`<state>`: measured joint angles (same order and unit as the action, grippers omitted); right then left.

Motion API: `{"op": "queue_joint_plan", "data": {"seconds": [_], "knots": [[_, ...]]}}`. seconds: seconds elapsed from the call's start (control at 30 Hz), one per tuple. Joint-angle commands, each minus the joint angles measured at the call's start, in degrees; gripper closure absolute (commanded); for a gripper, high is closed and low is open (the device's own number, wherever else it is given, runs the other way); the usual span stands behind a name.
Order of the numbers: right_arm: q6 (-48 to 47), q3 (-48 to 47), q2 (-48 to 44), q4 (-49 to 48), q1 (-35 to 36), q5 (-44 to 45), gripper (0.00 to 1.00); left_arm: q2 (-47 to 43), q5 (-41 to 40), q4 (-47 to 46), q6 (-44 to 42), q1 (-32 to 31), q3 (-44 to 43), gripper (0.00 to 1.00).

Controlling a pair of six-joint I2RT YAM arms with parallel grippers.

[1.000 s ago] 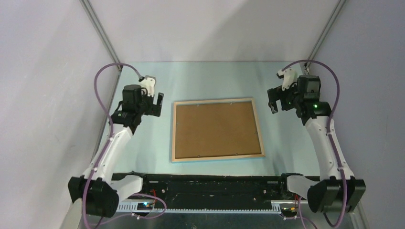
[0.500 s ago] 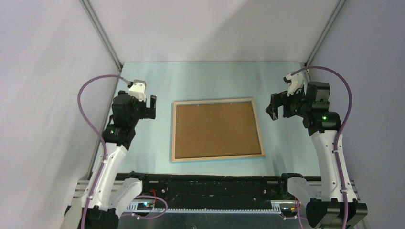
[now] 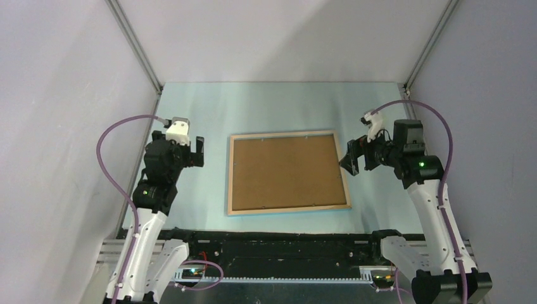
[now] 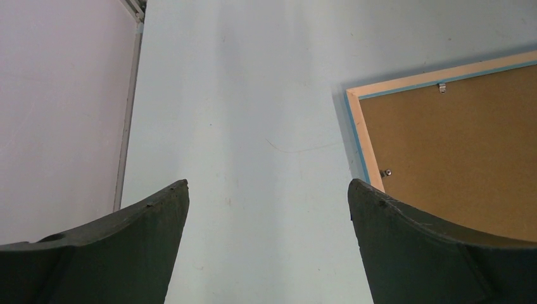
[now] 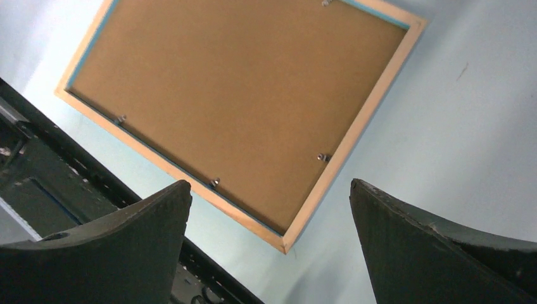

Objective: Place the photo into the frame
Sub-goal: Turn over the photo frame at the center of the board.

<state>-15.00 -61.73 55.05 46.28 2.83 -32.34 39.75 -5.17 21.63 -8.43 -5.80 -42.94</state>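
The frame (image 3: pixel 289 209) lies back up in the middle of the table, light wood with a thin blue edge. A plain brown backing board (image 3: pixel 286 172) fills it, held by small metal tabs (image 5: pixel 323 157). The photo is out of view. My left gripper (image 3: pixel 197 151) hovers open over bare table left of the frame's far left corner (image 4: pixel 354 95), nothing between its fingers. My right gripper (image 3: pixel 351 162) hangs open just off the frame's right edge. In the right wrist view (image 5: pixel 270 182) it stands above the frame's corner (image 5: pixel 286 244). Seen from the left wrist, the left gripper (image 4: pixel 268 183) is above table only.
A black rail (image 3: pixel 278 244) runs along the near edge in front of the arm bases. Pale walls with metal posts (image 3: pixel 134 44) close in the left, right and back. Purple cables (image 3: pixel 107 158) loop beside each arm.
Both grippers have shifted toward the near side. The right one swung in toward the frame's right edge; the left one drew slightly away from the frame. The frame has not moved.
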Motion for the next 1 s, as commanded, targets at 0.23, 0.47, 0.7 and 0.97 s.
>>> {"op": "queue_joint_plan", "data": {"seconds": [0.23, 0.47, 0.7, 0.97], "knots": [[-2.1, 6.0, -5.9, -3.8, 8.6, 11.3, 0.01, 3.4, 4.7, -0.5, 2.6, 0.4, -6.9, 0.0], [-5.6, 8.3, -2.8, -2.8, 16.5, 12.1, 0.01, 1.3, 3.6, -0.5, 0.1, 0.3, -4.5, 0.0], [-8.7, 8.4, 4.7, -1.9, 29.4, 14.4, 0.04, -0.3, 2.3, -0.4, -3.1, 0.4, -0.8, 0.0], [-11.1, 8.4, 16.8, -6.5, 45.2, 23.9, 0.04, 2.2, 4.1, -0.1, -3.6, 0.3, 0.5, 0.0]]}}
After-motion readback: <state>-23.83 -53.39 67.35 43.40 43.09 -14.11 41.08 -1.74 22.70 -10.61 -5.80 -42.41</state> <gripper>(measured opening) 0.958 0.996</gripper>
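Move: The photo frame lies face down. Its middle is about 22 cm to the right hand's left, some 9 cm farther out and 23 cm below; its near right corner is roughly 6 cm back and 2 cm left of the open fingers. The first clip along its near side sits about 12 cm left of that corner. From the left hand the frame's middle is some 6 cm ahead, 30 cm right and 23 cm below. The right hand, empty and wide open, first eases down and back a little, then swings faster down and to the left with a pull back towards the robot, about 11 cm down, 11 cm left and 7 cm back in all, coming low over the frame's near right part while the wrist turns some 35 degrees counter-clockwise and its left side dips. The left hand, also open and empty, only bobs up nearly 3 cm beside the frame and sinks back to slightly below its starting height. ##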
